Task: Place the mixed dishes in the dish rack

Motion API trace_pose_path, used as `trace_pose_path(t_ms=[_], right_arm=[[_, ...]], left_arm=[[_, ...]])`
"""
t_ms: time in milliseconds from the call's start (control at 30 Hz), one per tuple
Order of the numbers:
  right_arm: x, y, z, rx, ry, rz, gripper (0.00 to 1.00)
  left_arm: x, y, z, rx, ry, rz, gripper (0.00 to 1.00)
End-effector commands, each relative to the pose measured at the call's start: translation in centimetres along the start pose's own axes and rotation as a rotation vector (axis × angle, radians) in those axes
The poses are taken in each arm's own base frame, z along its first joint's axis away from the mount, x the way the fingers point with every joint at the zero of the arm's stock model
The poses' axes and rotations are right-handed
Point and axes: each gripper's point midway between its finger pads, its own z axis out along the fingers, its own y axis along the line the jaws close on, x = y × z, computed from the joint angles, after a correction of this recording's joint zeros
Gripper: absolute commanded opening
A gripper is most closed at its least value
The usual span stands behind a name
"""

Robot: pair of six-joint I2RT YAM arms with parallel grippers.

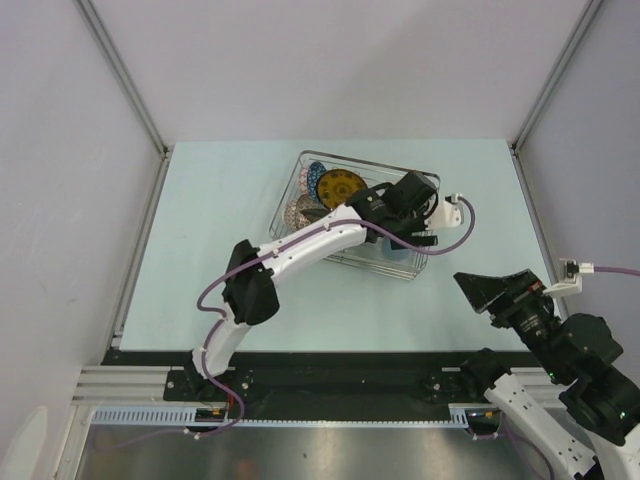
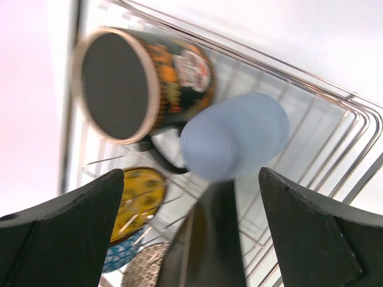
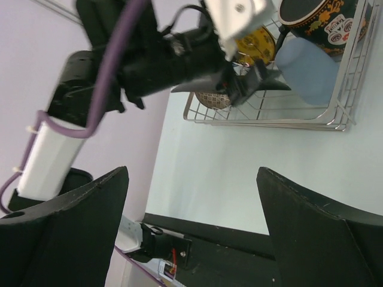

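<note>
The dish rack [image 1: 370, 165] stands at the table's middle back. My left gripper [image 1: 412, 232] reaches into its right end, open and holding nothing. In the left wrist view its fingers [image 2: 66, 239] straddle, without touching, the dark square plate [image 2: 209, 239], which stands on edge. Beyond lie the light-blue cup [image 2: 236, 143] and the black mug [image 2: 149, 84] on its side. The yellow plate [image 2: 139, 200], blue bowl [image 2: 119, 257] and pinkish bowl [image 2: 146, 269] stand at the rack's [image 2: 311, 79] left. My right gripper [image 1: 492, 285] hangs open and empty over the table's right front.
The right wrist view shows the left arm [image 3: 149, 60] over the rack [image 3: 263, 122], with the mug [image 3: 317, 18], cup [image 3: 308, 69] and yellow plate [image 3: 254, 42] inside. Grey walls close the table's sides. A black rail [image 1: 330, 380] runs along the near edge.
</note>
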Motion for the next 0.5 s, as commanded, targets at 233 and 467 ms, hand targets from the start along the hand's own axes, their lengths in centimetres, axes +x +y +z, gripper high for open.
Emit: trace_pose_path(t_ms=[233,467], right_arm=[[0.0,0.4,0.4,-0.009,0.009,-0.039,0.95],[1.9,-0.8,3.1,0.082,0.118,-0.143,0.96]], left_arm=[[-4.0,4.9,-7.7,-0.149,-0.164,-0.078,1.00],[-4.3,6.7,-12.8,-0.163,-0.236,-0.181,1.00]])
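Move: The blue cup I have just let go of leans in the rack about 10 cm below my left hand, nearly straight under it, at most 1 cm back. At much the same depth, the mug is some 9 cm ahead and 2 cm right, the black tray about 4 cm ahead and 12 cm left, and the yellow plate roughly 12 cm ahead and 13 cm left. From my right hand the cup is about 22 cm ahead, 6 cm left and 24 cm lower. I keep lifting my empty left hand up and away from the cup, about 7 cm nearly straight up, quickest at first and then easing. The fingers stay wide open and touch nothing, while the wrist tilts some 10 degrees so that they point less steeply down and more out to my right. ##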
